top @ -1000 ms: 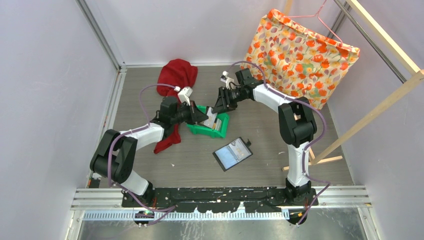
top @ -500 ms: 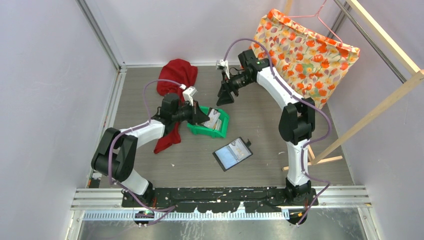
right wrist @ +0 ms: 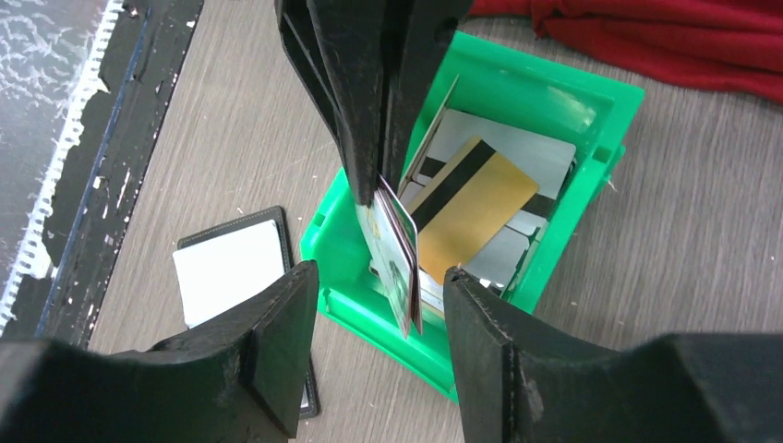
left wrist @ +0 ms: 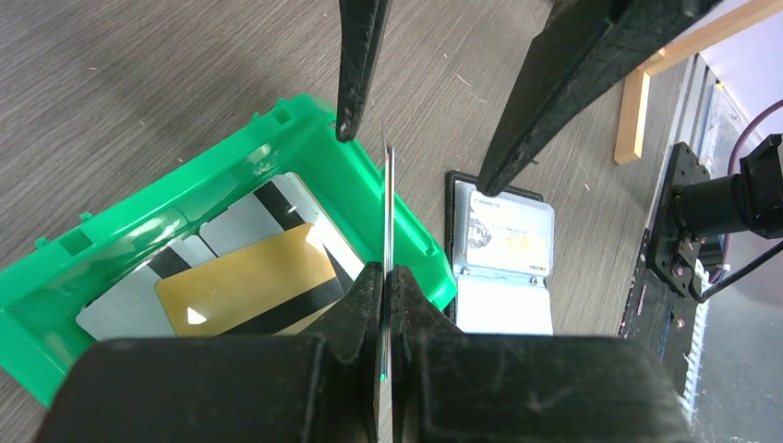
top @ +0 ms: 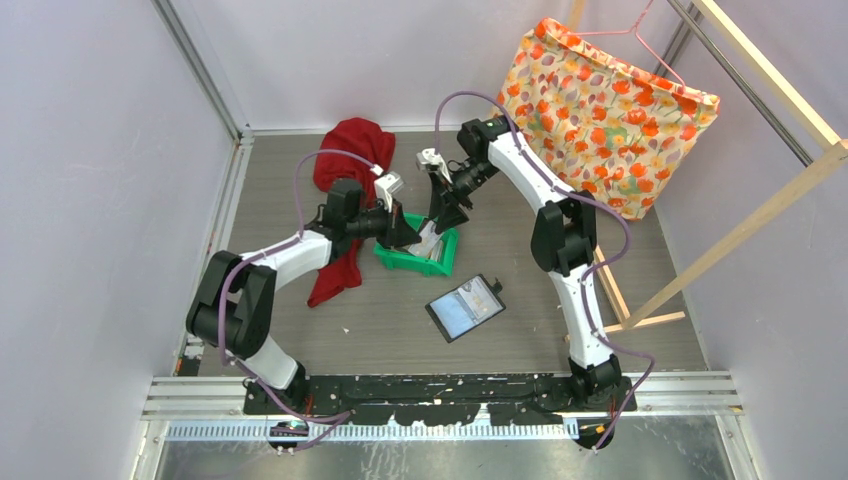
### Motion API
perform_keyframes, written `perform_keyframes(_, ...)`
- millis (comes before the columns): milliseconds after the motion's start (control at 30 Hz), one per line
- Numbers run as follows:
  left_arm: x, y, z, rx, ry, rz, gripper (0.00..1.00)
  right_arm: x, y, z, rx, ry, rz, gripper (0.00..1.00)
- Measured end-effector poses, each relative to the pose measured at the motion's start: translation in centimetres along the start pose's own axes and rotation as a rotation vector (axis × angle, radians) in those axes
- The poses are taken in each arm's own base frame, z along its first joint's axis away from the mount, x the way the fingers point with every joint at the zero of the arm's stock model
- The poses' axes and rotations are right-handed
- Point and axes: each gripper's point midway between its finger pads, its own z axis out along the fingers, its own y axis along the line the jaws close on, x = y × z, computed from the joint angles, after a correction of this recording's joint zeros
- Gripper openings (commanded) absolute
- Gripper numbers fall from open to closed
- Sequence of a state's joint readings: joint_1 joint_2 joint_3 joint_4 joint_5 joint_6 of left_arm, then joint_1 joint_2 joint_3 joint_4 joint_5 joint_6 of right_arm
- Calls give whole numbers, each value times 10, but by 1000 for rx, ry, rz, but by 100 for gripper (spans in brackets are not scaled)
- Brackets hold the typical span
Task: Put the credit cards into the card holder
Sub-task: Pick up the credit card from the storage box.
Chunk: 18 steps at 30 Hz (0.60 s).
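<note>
My left gripper (top: pixel 408 234) (left wrist: pixel 386 273) is shut on two thin credit cards (left wrist: pixel 388 198) (right wrist: pixel 399 254), held upright on edge over the green bin (top: pixel 412 263) (left wrist: pixel 309 120) (right wrist: pixel 605 101). My right gripper (top: pixel 440 217) (right wrist: pixel 380 288) is open, one finger on each side of the held cards without touching them. More credit cards lie flat in the bin, with a gold one (left wrist: pixel 245 286) (right wrist: pixel 475 198) on top. The black card holder (top: pixel 466 307) (left wrist: pixel 503 245) (right wrist: pixel 231 268) lies open on the floor just in front and to the right of the bin.
A red cloth (top: pixel 350 150) (right wrist: pixel 665 37) lies behind and left of the bin. A floral bag (top: pixel 600 110) hangs from a wooden frame (top: pixel 760 200) at the back right. Grey walls enclose the floor.
The right gripper lifted away from the bin toward the back, then came back down with its jaws around the cards in the left gripper. The left gripper barely moved.
</note>
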<state>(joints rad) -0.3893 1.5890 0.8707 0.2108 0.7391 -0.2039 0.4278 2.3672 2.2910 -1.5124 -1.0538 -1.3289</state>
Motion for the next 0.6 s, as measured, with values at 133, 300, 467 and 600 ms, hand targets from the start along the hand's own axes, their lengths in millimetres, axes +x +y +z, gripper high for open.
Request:
perform_keyframes(133, 1, 0, 1, 6, 12, 11, 0, -5, 3, 4, -12, -13, -3, 51)
perform_keyframes(300, 3, 0, 1, 11, 22, 14, 0, -9, 2, 7, -13, -30, 10, 42)
perform_keyframes(467, 5, 0, 1, 13, 28, 12, 0, -12, 1, 8, -7, -40, 23, 38)
perform_keyframes(600, 6, 0, 0, 14, 32, 9, 0, -14, -3, 9, 2, -47, 30, 37)
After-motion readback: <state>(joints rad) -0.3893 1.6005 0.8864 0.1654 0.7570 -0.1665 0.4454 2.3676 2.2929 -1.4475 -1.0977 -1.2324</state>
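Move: Two or so thin credit cards stand edge-up in the left hand's shut fingers, their middle about 2 cm to its right, 1 cm ahead and 1 cm below. From the open right hand that middle lies some 3 cm left, 2 cm back and 2 cm lower. The green storage box is about 4 cm left, 4 cm back and 12 cm below the right hand; the card holder lies roughly 18 cm back, 5 cm right and 14 cm below it. The cards stay clamped in the nearly still left hand, while the right hand eases left onto their free end, about 1.5 cm, rising slightly as it goes. Its fingers, one on each face of the cards, narrow by about a third of their gap without yet pinching. ##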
